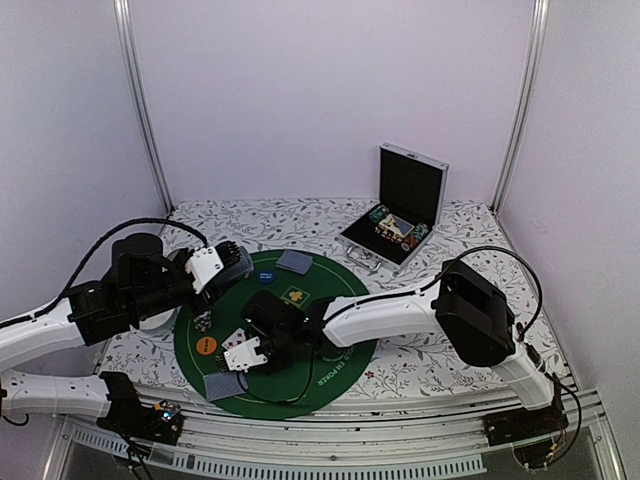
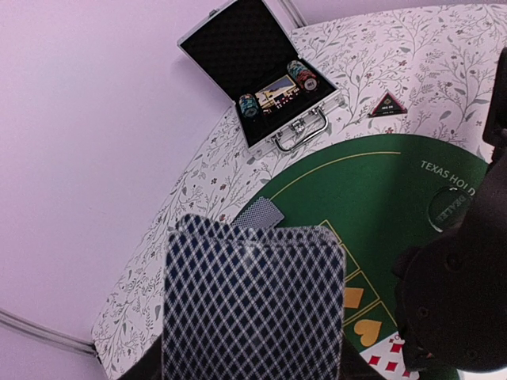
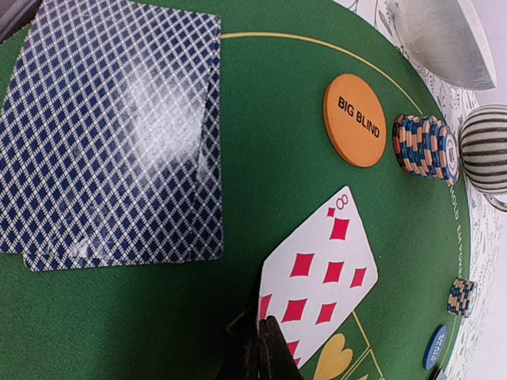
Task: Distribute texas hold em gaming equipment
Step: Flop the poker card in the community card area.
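My left gripper [image 1: 233,265] is part open around a deck of blue-backed playing cards [image 2: 253,305], held above the left edge of the green mat [image 1: 300,335]; the deck hides its fingers in the left wrist view. My right gripper [image 3: 268,348] is shut on one corner of a face-up eight of diamonds [image 3: 325,265], low over the mat's near left part [image 1: 243,352]. Two overlapping face-down cards [image 3: 111,134] lie beside it. Another face-down card [image 2: 258,214] lies at the mat's far side. An orange BIG BLIND disc [image 3: 355,119], chip stacks [image 3: 425,146] [image 3: 462,296] and a blue disc [image 3: 434,348] sit on the mat.
An open metal case [image 2: 261,75] with chips and cards stands at the back right. A dark red-edged triangle [image 2: 387,105] lies on the floral cloth near it. A striped cup [image 3: 485,148] and a white bowl [image 3: 444,39] sit just off the mat's left edge.
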Robot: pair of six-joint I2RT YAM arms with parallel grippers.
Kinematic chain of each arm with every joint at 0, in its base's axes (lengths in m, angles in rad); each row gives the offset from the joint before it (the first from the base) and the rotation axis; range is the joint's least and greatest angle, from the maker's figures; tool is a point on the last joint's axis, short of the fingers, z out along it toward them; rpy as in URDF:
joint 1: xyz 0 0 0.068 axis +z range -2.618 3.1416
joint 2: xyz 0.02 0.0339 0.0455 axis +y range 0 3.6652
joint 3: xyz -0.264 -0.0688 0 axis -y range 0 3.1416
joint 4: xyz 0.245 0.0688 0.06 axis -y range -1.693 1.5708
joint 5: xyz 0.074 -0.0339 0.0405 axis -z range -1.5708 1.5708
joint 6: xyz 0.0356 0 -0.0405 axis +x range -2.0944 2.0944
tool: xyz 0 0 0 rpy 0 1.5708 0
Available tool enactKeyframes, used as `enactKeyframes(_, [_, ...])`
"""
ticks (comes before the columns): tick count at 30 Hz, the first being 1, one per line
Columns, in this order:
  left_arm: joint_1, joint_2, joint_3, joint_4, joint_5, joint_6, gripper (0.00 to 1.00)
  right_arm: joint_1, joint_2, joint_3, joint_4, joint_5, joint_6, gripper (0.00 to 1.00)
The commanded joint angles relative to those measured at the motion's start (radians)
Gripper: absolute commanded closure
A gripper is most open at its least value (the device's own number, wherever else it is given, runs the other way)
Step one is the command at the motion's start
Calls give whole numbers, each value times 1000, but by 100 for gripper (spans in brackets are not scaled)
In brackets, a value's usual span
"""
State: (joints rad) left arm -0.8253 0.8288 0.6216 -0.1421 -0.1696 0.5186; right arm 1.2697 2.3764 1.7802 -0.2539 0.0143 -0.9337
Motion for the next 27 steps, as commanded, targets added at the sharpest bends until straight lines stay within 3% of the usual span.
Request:
enactKeyframes(1, [10, -16, 14, 14, 3, -12, 56, 4, 27, -2, -55, -3, -7, 98])
enactKeyframes(6, [9, -14, 13, 13, 4, -12, 56, 6, 0, -29, -59, -11, -10, 98])
enactKeyframes(12, [10, -11, 14, 13, 4, -12, 56, 14, -17, -42, -59, -13, -14, 73])
enactKeyframes(20, [12, -11, 14, 13, 5, -12, 56, 31, -90, -79, -69, 12, -25, 65])
enactKeyframes(27, [12, -11, 13, 10, 4, -12, 56, 42, -242, -139, -61, -62, 58, 42])
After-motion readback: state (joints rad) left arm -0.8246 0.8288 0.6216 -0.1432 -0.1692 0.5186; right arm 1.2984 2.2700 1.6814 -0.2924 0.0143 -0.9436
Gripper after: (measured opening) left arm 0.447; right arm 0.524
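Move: The eight of diamonds, pinched by its near edge in the right fingers, is already down over the spade end of the community row; its middle lies about 3 cm left of the right hand, 2 cm ahead and 1 cm below. The orange Big Blind disc sits roughly 10 cm left and 1 cm ahead, the face-down cards 6 cm left and 8 cm back. From the left hand, the card lies some 22 cm below, 4 cm back and 3 cm right. The eight of diamonds is let go: the right fingers, shut on its edge at first, stay in place, then open to about half. Once they part, the hand draws away from the card and the Big Blind disc, back and to the right and rising a little, about 3.5 cm in all and quickening, its tilt almost unchanged. ##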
